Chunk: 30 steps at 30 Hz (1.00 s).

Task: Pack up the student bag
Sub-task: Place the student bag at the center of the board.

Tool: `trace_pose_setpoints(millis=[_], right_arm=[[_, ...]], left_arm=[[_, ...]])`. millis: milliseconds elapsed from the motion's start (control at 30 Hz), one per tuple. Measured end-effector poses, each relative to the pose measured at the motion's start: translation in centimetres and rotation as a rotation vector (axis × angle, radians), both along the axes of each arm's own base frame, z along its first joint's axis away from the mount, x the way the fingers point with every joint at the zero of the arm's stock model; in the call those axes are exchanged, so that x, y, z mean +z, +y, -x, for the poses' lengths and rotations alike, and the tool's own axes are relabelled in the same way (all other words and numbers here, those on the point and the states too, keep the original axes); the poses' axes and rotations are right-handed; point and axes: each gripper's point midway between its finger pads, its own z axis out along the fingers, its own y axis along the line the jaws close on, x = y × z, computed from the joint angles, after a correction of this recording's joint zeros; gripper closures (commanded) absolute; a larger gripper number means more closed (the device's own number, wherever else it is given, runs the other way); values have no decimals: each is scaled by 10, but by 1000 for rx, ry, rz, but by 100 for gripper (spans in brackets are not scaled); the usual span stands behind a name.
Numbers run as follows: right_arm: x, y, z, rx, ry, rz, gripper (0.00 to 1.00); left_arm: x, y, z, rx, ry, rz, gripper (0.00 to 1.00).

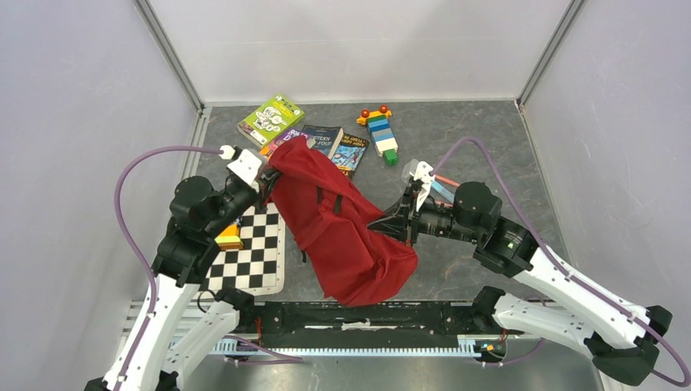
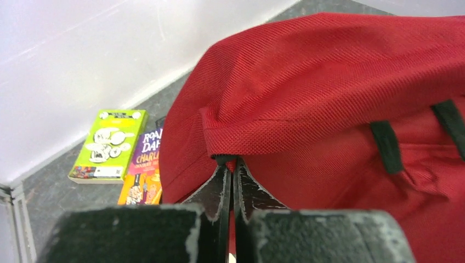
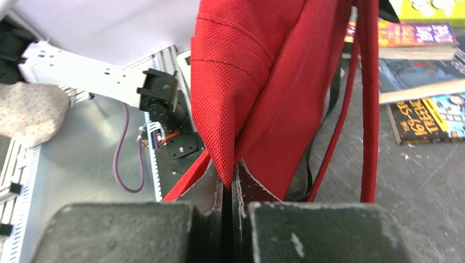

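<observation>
The student bag [image 1: 342, 228], a large dark-red fabric backpack with black straps, hangs slack between my two arms above the middle of the table. My left gripper [image 1: 265, 181] is at its upper left end, and in the left wrist view the gripper [image 2: 232, 164] is shut on a fold of the bag [image 2: 329, 82] under a stitched hem. My right gripper [image 1: 389, 221] is at the bag's right side. In the right wrist view it [image 3: 230, 170] is shut on a pointed corner of the red fabric [image 3: 257, 82], with red straps hanging beside.
Behind the bag lie a green book [image 1: 271, 120], several paperbacks [image 1: 338, 147] and a coloured block toy [image 1: 380, 132]. A chessboard [image 1: 257, 248] with an orange item [image 1: 230, 239] sits at the left. Pens [image 1: 440, 186] lie by the right wrist.
</observation>
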Motion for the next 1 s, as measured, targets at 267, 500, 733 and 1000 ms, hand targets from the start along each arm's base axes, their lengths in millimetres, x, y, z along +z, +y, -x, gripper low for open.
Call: trace_pose_setpoints(millis=[267,500,733,1000], right_arm=[[-36,0,-40,-237,174,66,100],[-65,-2,-62,-360,340,49,98],[-125,-14,-84,-515,429,174,53],[-147,-56,-103,-720,341,301,4]], left_arm=[[-5,-6,19,-38,199,28,98],[8,-7,35,-5,412,120,98],[-54,-17,0,94,674,111,98],[-117,-21,-40,184,820,24,13]])
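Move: The bag hangs pinched between both hands. The open patch of board at front centre lies about 11 cm right and 4 cm back from the left hand, roughly 28 cm below. From the left hand, the chess mat is some 16 cm left and 7 cm back, and the dark blue book about 27 cm out and 8 cm right. From the right hand, that patch is about 14 cm left, 6 cm ahead and 27 cm down. Both hands lower the bag about 14 cm towards the board, the right also forward, then open and release. ##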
